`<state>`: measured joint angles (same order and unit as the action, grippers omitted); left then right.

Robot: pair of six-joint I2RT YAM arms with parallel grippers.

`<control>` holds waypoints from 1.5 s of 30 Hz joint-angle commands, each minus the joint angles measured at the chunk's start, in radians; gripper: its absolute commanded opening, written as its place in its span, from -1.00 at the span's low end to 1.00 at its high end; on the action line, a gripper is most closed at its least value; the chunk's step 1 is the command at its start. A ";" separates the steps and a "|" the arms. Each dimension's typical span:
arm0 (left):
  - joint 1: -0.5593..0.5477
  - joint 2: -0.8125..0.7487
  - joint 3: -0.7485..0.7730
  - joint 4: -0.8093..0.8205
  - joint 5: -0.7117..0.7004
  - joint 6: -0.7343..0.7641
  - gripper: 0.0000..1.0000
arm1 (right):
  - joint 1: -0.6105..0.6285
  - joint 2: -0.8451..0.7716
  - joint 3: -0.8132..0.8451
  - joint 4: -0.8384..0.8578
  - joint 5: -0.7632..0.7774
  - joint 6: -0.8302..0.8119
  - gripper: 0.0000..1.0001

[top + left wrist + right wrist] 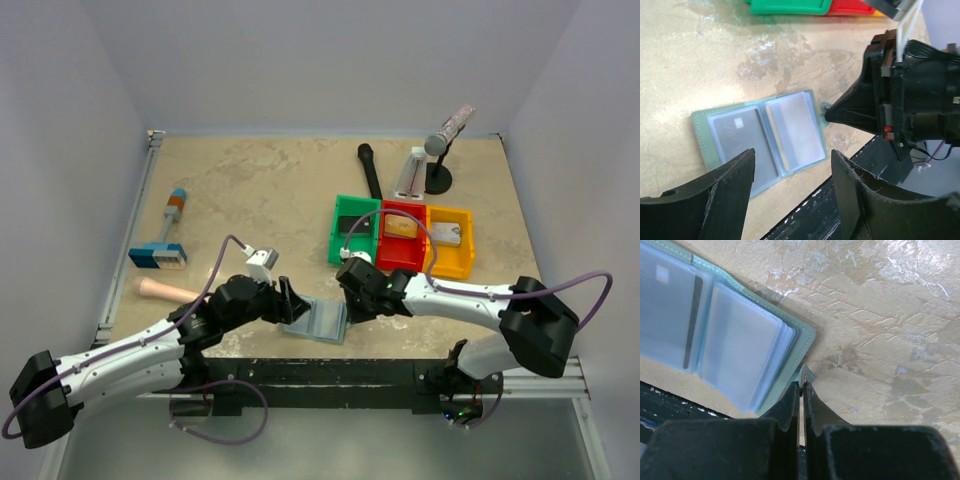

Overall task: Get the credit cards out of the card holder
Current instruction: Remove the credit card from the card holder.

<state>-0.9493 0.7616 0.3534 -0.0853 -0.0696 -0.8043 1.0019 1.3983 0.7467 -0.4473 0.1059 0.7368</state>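
Note:
The card holder point(318, 320) lies open near the table's front edge, its clear sleeves facing up point(765, 135). A greyish card point(737, 137) with a small chip shows through its left sleeve. My right gripper point(802, 382) is shut on the small tab point(804, 372) at the holder's right edge point(740, 340); the left wrist view shows that same gripper point(827, 114) at the tab. My left gripper point(792, 160) hangs open well above the holder's left part, with nothing between its fingers. A tan-orange card point(402, 226) lies in the red bin point(385, 250) and a pale one point(448, 235) in the yellow bin point(468, 245).
A green bin point(340, 235) stands left of the red one. At the back are a black handle point(370, 170) and a small stand point(438, 160). On the left lie a blue-and-orange block tool point(160, 245) and a pink object point(165, 290). A black rail point(330, 372) runs along the front edge.

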 commanded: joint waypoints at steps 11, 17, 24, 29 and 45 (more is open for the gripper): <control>-0.012 0.182 0.058 0.177 0.149 0.086 0.31 | -0.002 -0.137 -0.043 0.081 -0.061 -0.022 -1.00; -0.100 0.271 0.133 0.116 0.074 0.178 0.40 | -0.003 -0.133 -0.043 0.076 -0.063 -0.017 -1.00; -0.161 0.358 0.174 0.090 -0.024 0.195 0.43 | -0.002 -0.174 -0.056 0.111 -0.080 -0.022 -1.00; -0.161 0.381 0.180 0.087 -0.052 0.192 0.43 | -0.002 -0.246 -0.067 0.122 -0.095 -0.037 -1.00; -0.161 0.410 0.170 0.125 -0.035 0.165 0.41 | -0.002 -0.309 -0.099 0.174 -0.140 -0.042 -1.00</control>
<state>-1.1072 1.1660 0.4934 -0.0158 -0.1085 -0.6353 1.0019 1.1206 0.6464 -0.3264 0.0013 0.7128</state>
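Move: The card holder lies open with its middle about 4 cm to the left gripper's right, 2 cm back and some 9 cm below. From that gripper, the green bin is roughly 16 cm ahead and 12 cm right, the red bin about 15 cm ahead and 22 cm right, both about 8 cm below. The right gripper, pinching the holder's snap tab, has the holder's middle about 7 cm to its left, level fore and aft, and 2 cm below. Bring the open left gripper right and down over the card holder's pages, ending about 4.5 cm over and as much lower, slightly back; roll its left side up some 15 degrees and turn it a little clockwise, fingers still spread. Meanwhile keep the right fingers shut on the snap tab and raise it in two steps, nearly 6 cm up and slightly left, tilting that hand too. ##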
